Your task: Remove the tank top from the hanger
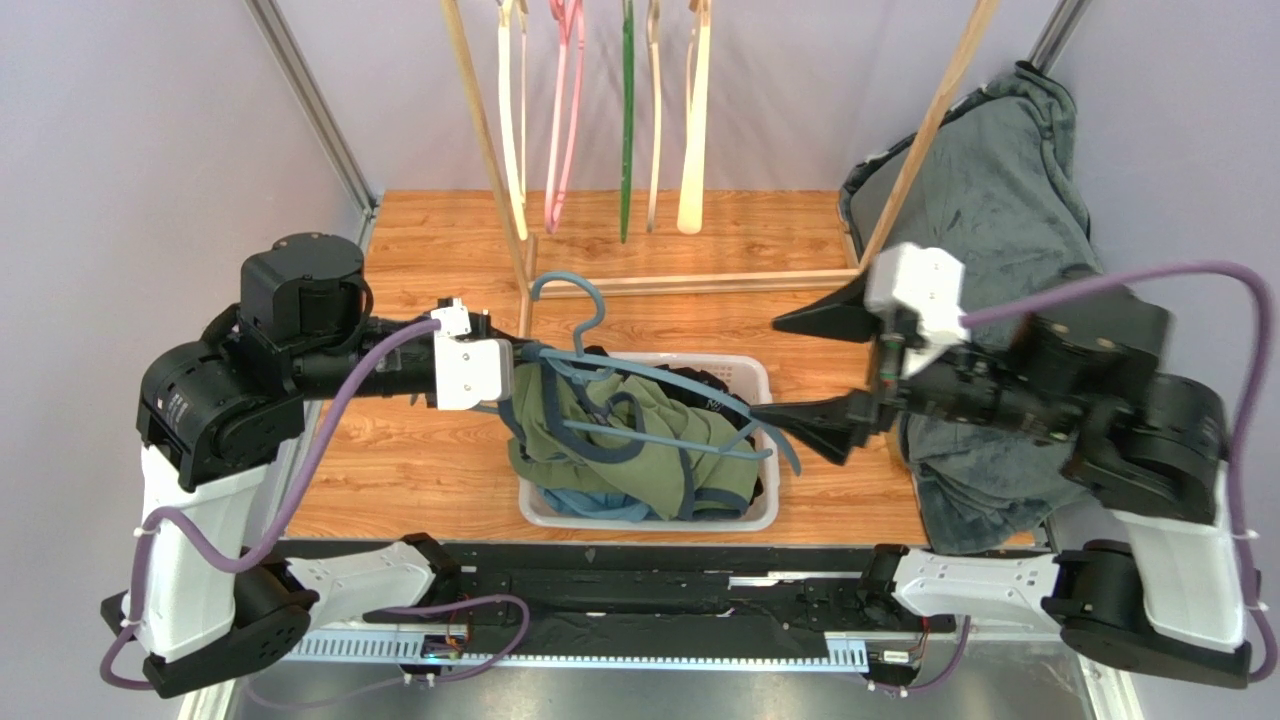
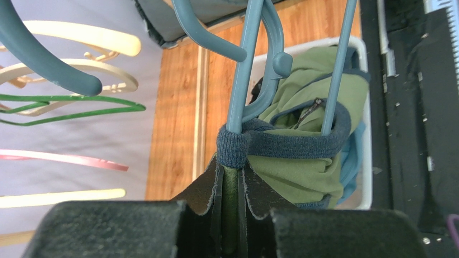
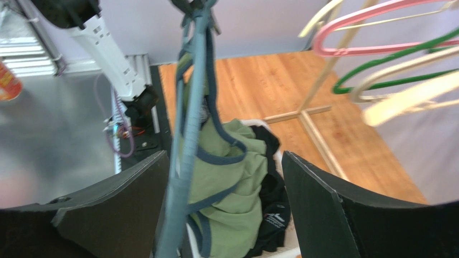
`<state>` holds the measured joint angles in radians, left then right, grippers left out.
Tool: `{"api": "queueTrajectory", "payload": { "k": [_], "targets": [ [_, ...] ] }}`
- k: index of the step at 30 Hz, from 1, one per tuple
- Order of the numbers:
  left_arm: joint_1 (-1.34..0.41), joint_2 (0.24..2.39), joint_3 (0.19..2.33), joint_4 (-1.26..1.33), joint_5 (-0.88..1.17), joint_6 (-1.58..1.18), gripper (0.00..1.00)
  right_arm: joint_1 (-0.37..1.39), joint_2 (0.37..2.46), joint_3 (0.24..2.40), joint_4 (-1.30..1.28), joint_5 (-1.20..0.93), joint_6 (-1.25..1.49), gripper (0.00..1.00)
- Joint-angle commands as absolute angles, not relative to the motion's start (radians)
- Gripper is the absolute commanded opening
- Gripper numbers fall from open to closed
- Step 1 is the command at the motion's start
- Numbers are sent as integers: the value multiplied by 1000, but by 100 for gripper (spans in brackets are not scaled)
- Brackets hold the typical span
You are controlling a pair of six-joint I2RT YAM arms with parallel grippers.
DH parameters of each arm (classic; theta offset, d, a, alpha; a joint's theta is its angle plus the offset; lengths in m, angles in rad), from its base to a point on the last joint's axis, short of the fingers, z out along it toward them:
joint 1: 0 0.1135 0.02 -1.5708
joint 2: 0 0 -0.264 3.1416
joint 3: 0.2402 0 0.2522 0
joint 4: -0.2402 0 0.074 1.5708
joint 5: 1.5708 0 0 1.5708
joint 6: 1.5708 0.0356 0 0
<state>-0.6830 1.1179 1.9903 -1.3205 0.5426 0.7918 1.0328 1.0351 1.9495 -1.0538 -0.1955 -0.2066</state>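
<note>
An olive-green tank top (image 1: pixel 631 435) with dark blue trim hangs from a grey-blue hanger (image 1: pixel 579 308) and sags into a white basket (image 1: pixel 766 507). My left gripper (image 1: pixel 519 368) is shut on the top's shoulder strap at the hanger's left end. In the left wrist view green cloth is pinched between the jaws of that gripper (image 2: pixel 233 161), with the hanger (image 2: pixel 245 70) rising just past them and the tank top (image 2: pixel 301 161) beyond. My right gripper (image 1: pixel 769 368) stands wide open at the hanger's right end. The right wrist view has the hanger bar (image 3: pixel 186 134) close to the left finger (image 3: pixel 113 209), untouched.
A wooden rack (image 1: pixel 496 135) at the back carries several cream, pink and green hangers. A grey-green garment pile (image 1: pixel 1007 195) lies at the right, partly under the right arm. A black garment (image 3: pixel 272 204) lies in the basket beneath the tank top.
</note>
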Motion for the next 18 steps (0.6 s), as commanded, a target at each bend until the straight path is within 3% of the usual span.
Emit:
{"api": "queueTrajectory", "payload": {
  "k": [1, 11, 14, 17, 18],
  "targets": [
    [-707, 1118, 1991, -1263, 437, 859, 0, 1034, 1101, 1941, -1074, -348, -158, 82],
    [-736, 1106, 2003, -1207, 344, 899, 0, 1035, 1149, 1937, -1112, -380, -112, 75],
    [-745, 1100, 2008, -1204, 344, 902, 0, 1035, 1161, 1936, -1117, -371, -107, 63],
    [-762, 1095, 2019, -1201, 342, 903, 0, 1034, 1183, 1942, -1129, -368, -98, 40],
    [-770, 1092, 2028, -1201, 338, 905, 0, 1035, 1189, 1942, -1132, -368, -94, 26]
  ]
}}
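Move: From the right hand, open and empty, the blue hanger's bare free end lies about 7 cm back, 2 cm to the right and 4 cm below; its arm runs left from there. The green tank top sags some 15 cm to the left, 7 cm back and 20 cm down, over the white basket, about 12 cm left, 6 cm back and 30 cm below. For the left hand, the same hanger end is roughly 28 cm right and 12 cm back, 7 cm lower. Left and down together, about 5 cm each way, the right hand comes in around the hanger's bare arm, its forward side dipping some 15 degrees, then stops and half closes its fingers from wide open with the bar between them. The left hand keeps its pinch on strap and hanger while easing about 2 cm forward, its forward side rolling up some 10 degrees. ##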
